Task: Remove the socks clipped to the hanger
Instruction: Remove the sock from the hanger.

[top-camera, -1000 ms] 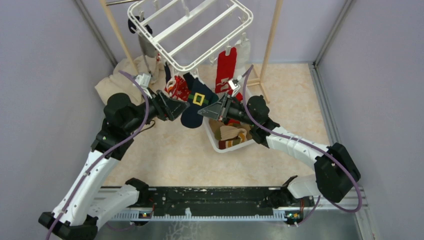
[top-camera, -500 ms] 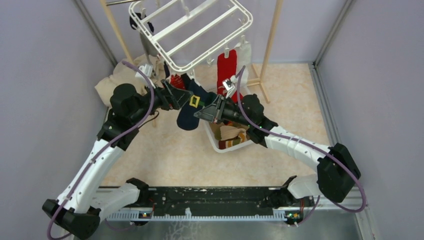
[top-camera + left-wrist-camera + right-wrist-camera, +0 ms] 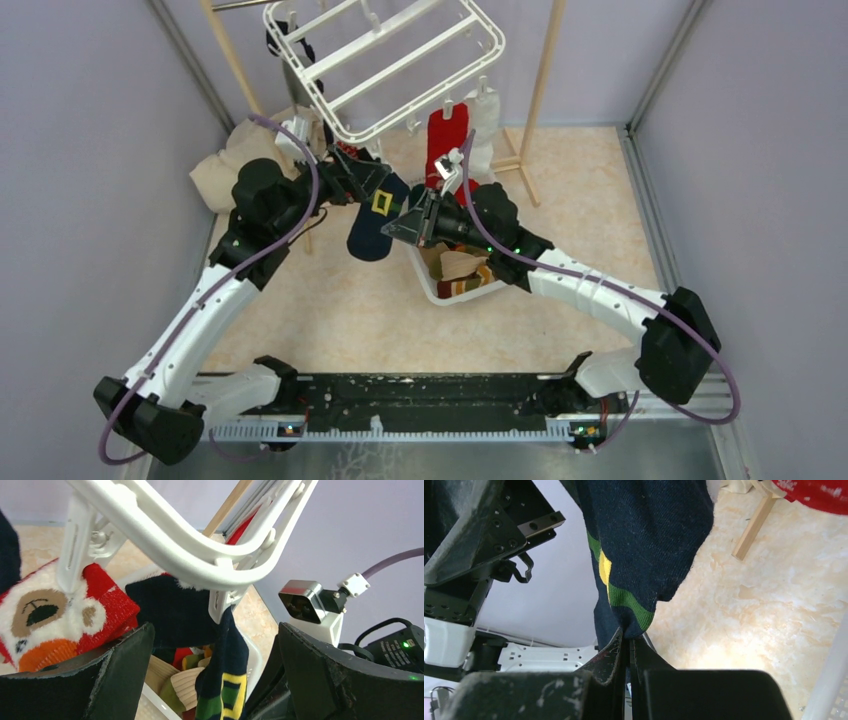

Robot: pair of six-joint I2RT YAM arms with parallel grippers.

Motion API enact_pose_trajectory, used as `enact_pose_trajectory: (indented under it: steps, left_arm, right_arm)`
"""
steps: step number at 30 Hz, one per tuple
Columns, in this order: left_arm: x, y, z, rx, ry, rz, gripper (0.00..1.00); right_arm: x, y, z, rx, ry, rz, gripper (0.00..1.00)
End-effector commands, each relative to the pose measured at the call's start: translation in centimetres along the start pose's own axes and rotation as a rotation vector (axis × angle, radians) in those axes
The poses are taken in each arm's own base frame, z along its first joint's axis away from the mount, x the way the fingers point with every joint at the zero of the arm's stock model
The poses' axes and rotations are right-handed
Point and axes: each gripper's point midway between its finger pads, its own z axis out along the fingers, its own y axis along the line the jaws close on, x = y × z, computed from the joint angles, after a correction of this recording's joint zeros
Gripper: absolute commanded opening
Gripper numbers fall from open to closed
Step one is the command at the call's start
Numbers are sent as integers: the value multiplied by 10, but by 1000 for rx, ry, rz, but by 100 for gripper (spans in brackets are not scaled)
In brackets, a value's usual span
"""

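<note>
The white hanger [image 3: 380, 60] hangs tilted at the back, also filling the top of the left wrist view [image 3: 165, 535]. One of its clips [image 3: 222, 605] holds a navy sock [image 3: 372, 215] with a yellow and green buckle pattern [image 3: 225, 680]. My right gripper [image 3: 629, 635] is shut on that sock's lower edge [image 3: 649, 540]. My left gripper [image 3: 212, 635] stands open just below the clip, one finger on each side of the sock. A red and white bear-face sock [image 3: 55, 615] is clipped to its left. A red sock [image 3: 447, 140] and a white sock [image 3: 487, 108] hang further right.
A white slatted basket [image 3: 430, 290] holding several socks sits on the floor under my right arm. Wooden poles [image 3: 545, 70] [image 3: 235, 70] flank the hanger. A beige cloth heap [image 3: 222, 170] lies at the left wall. Grey walls close both sides.
My left gripper has opened wider and moved up and back to the hanger's clip. My right gripper has drifted left and slightly to the front, still pinching the navy sock.
</note>
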Motion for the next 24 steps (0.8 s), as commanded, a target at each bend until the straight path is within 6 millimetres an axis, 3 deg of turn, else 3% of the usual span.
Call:
enact_pose_trajectory:
  steps: [1,16,24]
  left_arm:
    - [-27,-13,10,34,-95,26,99]
    - [-42,-19,18,-10,-179,41,85]
    - [-49,-12,21,-94,-223,58,75]
  right_arm:
    - [-18,28,-1,-33,-44,-71,0]
    - [-11,26,10,9,-22,-78,0]
    - [-8,26,12,24,-13,-82,0]
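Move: The clip on the navy buckle sock lies about 4 cm ahead of the left hand, 2 cm to its right and 3 cm above. The hanger's near corner is 5 cm ahead, straight on, 7 cm up; the bear sock hangs some 6 cm to the left, 3 cm ahead and slightly lower. From the right hand, still pinching the navy sock, the clip is roughly 9 cm ahead, 2 cm left and 11 cm up. Left hand eases forward, then up, about 2 cm each, towards the clip, fingers part-closing; right keeps its pinch. ##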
